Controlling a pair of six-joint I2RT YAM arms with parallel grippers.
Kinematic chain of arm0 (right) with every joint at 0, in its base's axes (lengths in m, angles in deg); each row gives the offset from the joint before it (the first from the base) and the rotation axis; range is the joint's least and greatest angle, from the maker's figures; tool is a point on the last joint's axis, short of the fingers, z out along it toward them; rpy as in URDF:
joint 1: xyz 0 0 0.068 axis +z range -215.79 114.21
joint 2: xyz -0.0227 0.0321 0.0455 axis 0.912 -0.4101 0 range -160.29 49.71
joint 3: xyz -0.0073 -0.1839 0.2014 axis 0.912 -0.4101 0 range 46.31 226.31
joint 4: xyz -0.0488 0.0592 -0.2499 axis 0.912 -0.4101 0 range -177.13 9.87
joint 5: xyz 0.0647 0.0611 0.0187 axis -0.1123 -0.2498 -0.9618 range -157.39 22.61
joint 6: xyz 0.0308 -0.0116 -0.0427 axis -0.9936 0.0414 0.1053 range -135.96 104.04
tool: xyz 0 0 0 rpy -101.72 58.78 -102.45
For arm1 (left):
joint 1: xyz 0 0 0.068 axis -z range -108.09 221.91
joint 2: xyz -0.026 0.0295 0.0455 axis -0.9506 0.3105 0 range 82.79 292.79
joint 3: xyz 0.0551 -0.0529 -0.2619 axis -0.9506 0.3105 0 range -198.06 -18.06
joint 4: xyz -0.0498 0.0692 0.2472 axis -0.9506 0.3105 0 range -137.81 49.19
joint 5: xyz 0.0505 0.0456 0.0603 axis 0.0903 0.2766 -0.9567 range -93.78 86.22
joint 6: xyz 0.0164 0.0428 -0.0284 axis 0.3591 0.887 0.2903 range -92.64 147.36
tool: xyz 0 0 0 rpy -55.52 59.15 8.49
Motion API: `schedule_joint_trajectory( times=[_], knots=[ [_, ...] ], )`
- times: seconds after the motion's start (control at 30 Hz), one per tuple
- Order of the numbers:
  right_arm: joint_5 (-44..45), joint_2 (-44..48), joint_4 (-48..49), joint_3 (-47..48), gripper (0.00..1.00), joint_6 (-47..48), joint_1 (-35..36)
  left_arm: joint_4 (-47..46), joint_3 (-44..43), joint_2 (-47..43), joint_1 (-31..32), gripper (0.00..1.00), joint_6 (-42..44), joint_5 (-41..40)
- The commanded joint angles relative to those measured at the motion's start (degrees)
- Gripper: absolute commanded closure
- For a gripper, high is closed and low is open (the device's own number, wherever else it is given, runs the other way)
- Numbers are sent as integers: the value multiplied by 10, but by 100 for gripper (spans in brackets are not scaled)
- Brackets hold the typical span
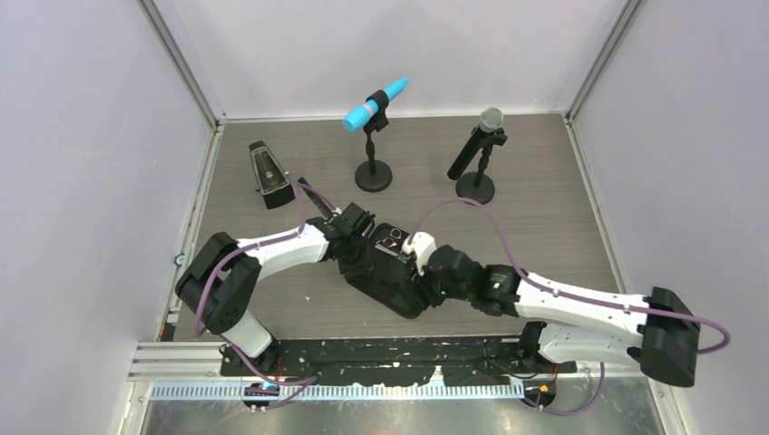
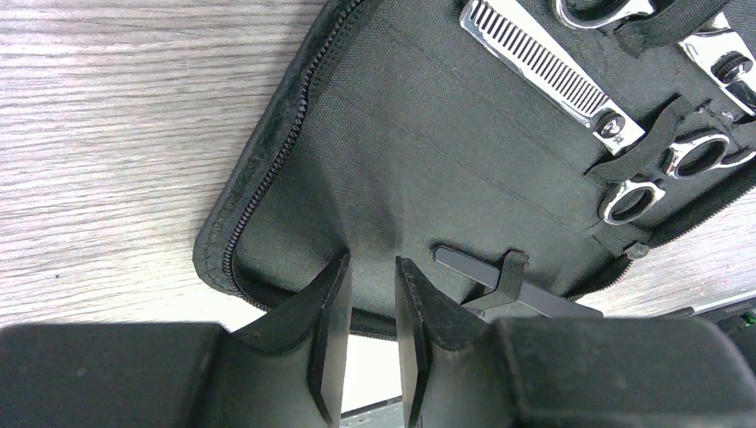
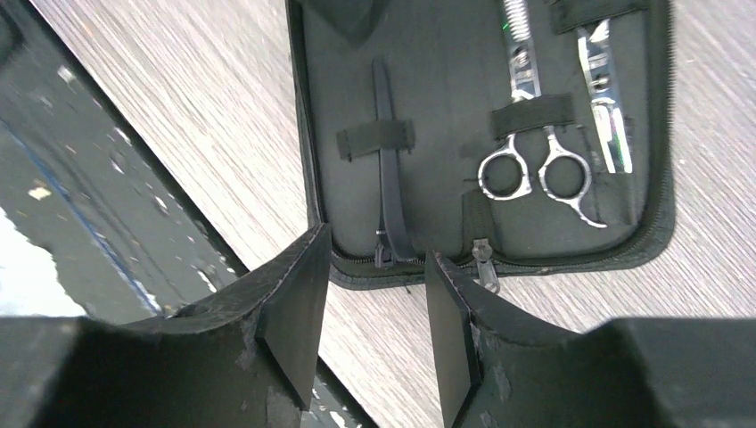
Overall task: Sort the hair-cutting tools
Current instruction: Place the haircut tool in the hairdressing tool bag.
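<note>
The black zip case point(image 1: 390, 292) lies open on the table. One pair of silver scissors point(image 3: 533, 169) and a second pair point(image 3: 606, 116) sit under elastic straps inside it. They also show in the left wrist view, one pair point(image 2: 553, 76) beside the other point(image 2: 724, 55). A thin black hair clip point(image 3: 389, 169) is tucked under another strap and shows in the left wrist view too point(image 2: 472, 272). My left gripper point(image 2: 373, 260) reaches over the case's rim, its jaws nearly together, pinching the creased lining. My right gripper point(image 3: 376, 242) is open and empty, just off the case's other end. The comb and the second clip are out of view.
A black metronome point(image 1: 269, 174) stands at the back left. A blue microphone on a stand point(image 1: 374, 104) and a black microphone on a stand point(image 1: 476, 149) stand behind the case. The black rail point(image 3: 80, 196) runs along the table's near edge.
</note>
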Motion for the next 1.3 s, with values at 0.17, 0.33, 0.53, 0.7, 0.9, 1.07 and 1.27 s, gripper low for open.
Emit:
schedule_joint_trajectory(
  times=[0.17, 0.33, 0.53, 0.7, 0.9, 1.07, 1.27],
  knots=[
    [95, -127, -1, 61, 51, 100, 66, -4, 19, -5, -3, 74, -1, 8],
    [106, -180, 6, 73, 53, 90, 83, -19, 36, -10, -15, 74, -8, 16],
    [132, -243, 21, 86, 58, 72, 94, -32, 44, -5, -21, 74, -12, 33],
    [134, -284, 32, 92, 70, 74, 93, -35, 50, -9, -25, 74, -12, 35],
    [-7, -272, 86, 64, 94, 74, 32, -42, 65, -16, -30, 74, -15, 41],
    [-154, -270, 116, 48, 95, 45, -49, -49, 77, -21, -33, 74, -19, 45],
    [-297, -312, 171, 37, 95, -12, -131, -50, 80, -23, -33, 74, -19, 46]
  ],
)
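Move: The hair clip in its strap in the bag lies some 9 cm below the open right gripper, about 5 cm to its left and 2 cm ahead. The thinning scissors lie beyond the clip, roughly 10 cm ahead and 6 cm left of the gripper, with the second scissors about 13 cm ahead and 5 cm left. From the left gripper, which is down at the bag's left part, the clip is about 9 cm right and 3 cm back. Lower the right gripper about 8 cm to the tail end of the hair clip, steepening the fingers some 20 degrees and drifting left, and pinch the tail between the fingertips. Then push forward and slightly left, about 1.5 cm, feeding the clip through its strap as the wrist tips over. Keep the left fingertips in place on the bag lining, turning only slightly. ##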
